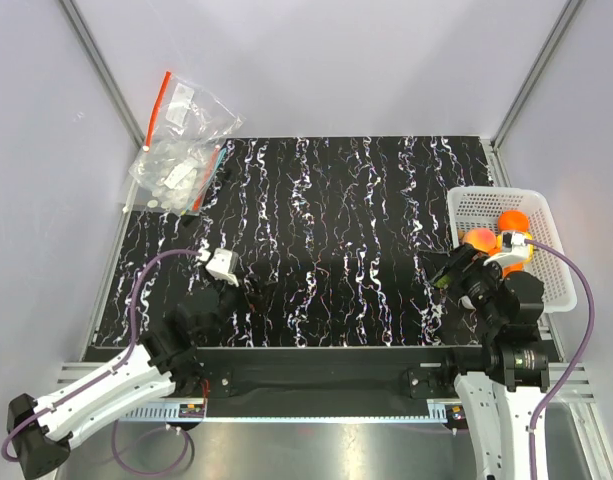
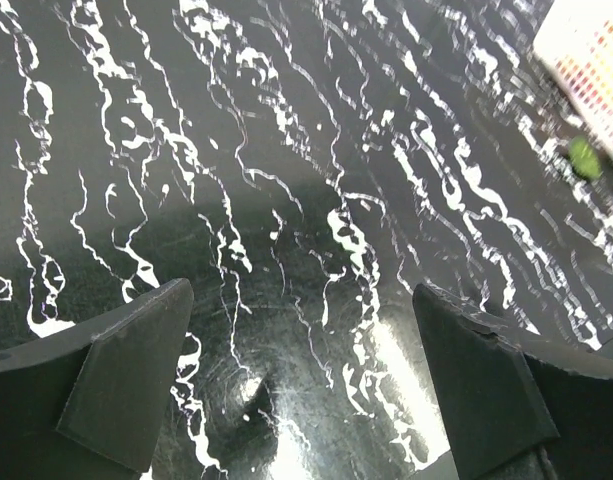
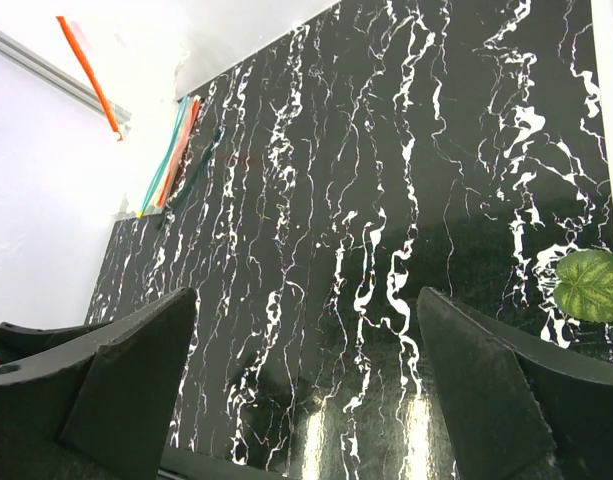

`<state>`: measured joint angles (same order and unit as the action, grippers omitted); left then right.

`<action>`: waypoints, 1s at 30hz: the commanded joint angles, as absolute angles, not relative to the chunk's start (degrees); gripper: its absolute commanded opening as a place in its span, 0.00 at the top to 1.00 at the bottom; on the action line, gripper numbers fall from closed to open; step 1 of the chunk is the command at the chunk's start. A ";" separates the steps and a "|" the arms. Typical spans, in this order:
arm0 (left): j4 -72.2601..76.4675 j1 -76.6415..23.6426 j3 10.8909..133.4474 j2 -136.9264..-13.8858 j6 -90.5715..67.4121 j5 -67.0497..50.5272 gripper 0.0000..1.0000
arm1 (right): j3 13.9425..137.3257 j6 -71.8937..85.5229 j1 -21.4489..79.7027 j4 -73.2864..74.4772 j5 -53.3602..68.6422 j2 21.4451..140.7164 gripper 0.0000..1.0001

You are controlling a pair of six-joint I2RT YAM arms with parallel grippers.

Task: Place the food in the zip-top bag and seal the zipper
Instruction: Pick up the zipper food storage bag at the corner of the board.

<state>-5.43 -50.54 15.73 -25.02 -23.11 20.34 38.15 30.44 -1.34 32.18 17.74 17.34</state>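
The clear zip-top bag lies at the far left, beyond the black marbled mat, on top of other clear pouches. Its red-orange zipper runs along its left side and also shows in the right wrist view. The food, orange toy fruits, sits in a white basket at the right, partly hidden by my right arm. My left gripper is open and empty over the mat's near left. My right gripper is open and empty beside the basket.
More pouches with teal and red strips lie under the bag, also seen in the right wrist view. A green toy leaf lies on the mat near the basket, also in the left wrist view. White walls enclose the table.
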 commanded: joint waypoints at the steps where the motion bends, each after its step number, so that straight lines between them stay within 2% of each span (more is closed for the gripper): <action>1: -2.46 -50.36 17.49 -26.89 -22.15 19.07 0.01 | 38.50 29.27 -1.23 29.45 18.81 16.18 0.00; 11: -0.62 -49.49 22.92 -34.43 -20.83 24.78 0.01 | 38.58 29.79 -1.23 29.97 17.84 17.22 0.00; 14: 1.74 -43.70 27.05 -40.40 -22.32 21.29 0.01 | 38.50 29.71 -1.23 29.79 18.54 17.58 0.00; 18: 7.63 -29.93 31.18 -48.41 -27.76 9.00 0.01 | 38.32 29.62 -1.23 29.27 19.25 16.88 0.01; 21: 11.59 -23.48 36.01 -56.32 -31.46 5.54 0.01 | 38.50 29.36 -1.23 29.44 19.77 16.52 0.00; 26: 9.59 -21.97 48.14 -71.52 -25.06 15.44 0.01 | 38.23 29.35 -1.23 29.09 21.27 16.17 0.00; 30: 8.44 -20.31 58.07 -81.11 -20.14 18.54 0.01 | 38.49 28.66 -1.14 28.74 22.76 16.00 0.00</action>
<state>5.87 -21.69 51.57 -77.12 -24.75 14.02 38.11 30.15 -1.34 31.20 20.27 16.49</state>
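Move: The zip-top bag lies at the board's far left corner, its middle roughly 38 cm ahead of the left hand, 27 cm to its left and 13 cm below. The bag's orange-and-teal edge is nearer, about 32 cm ahead and 19 cm left of that hand. From the right hand the bag is some 38 cm ahead, 65 cm left and 24 cm below. Left hand sweeps about 20 cm forward towards the bag, rising slightly, turning some 25 degrees counter-clockwise, fingers still open. ##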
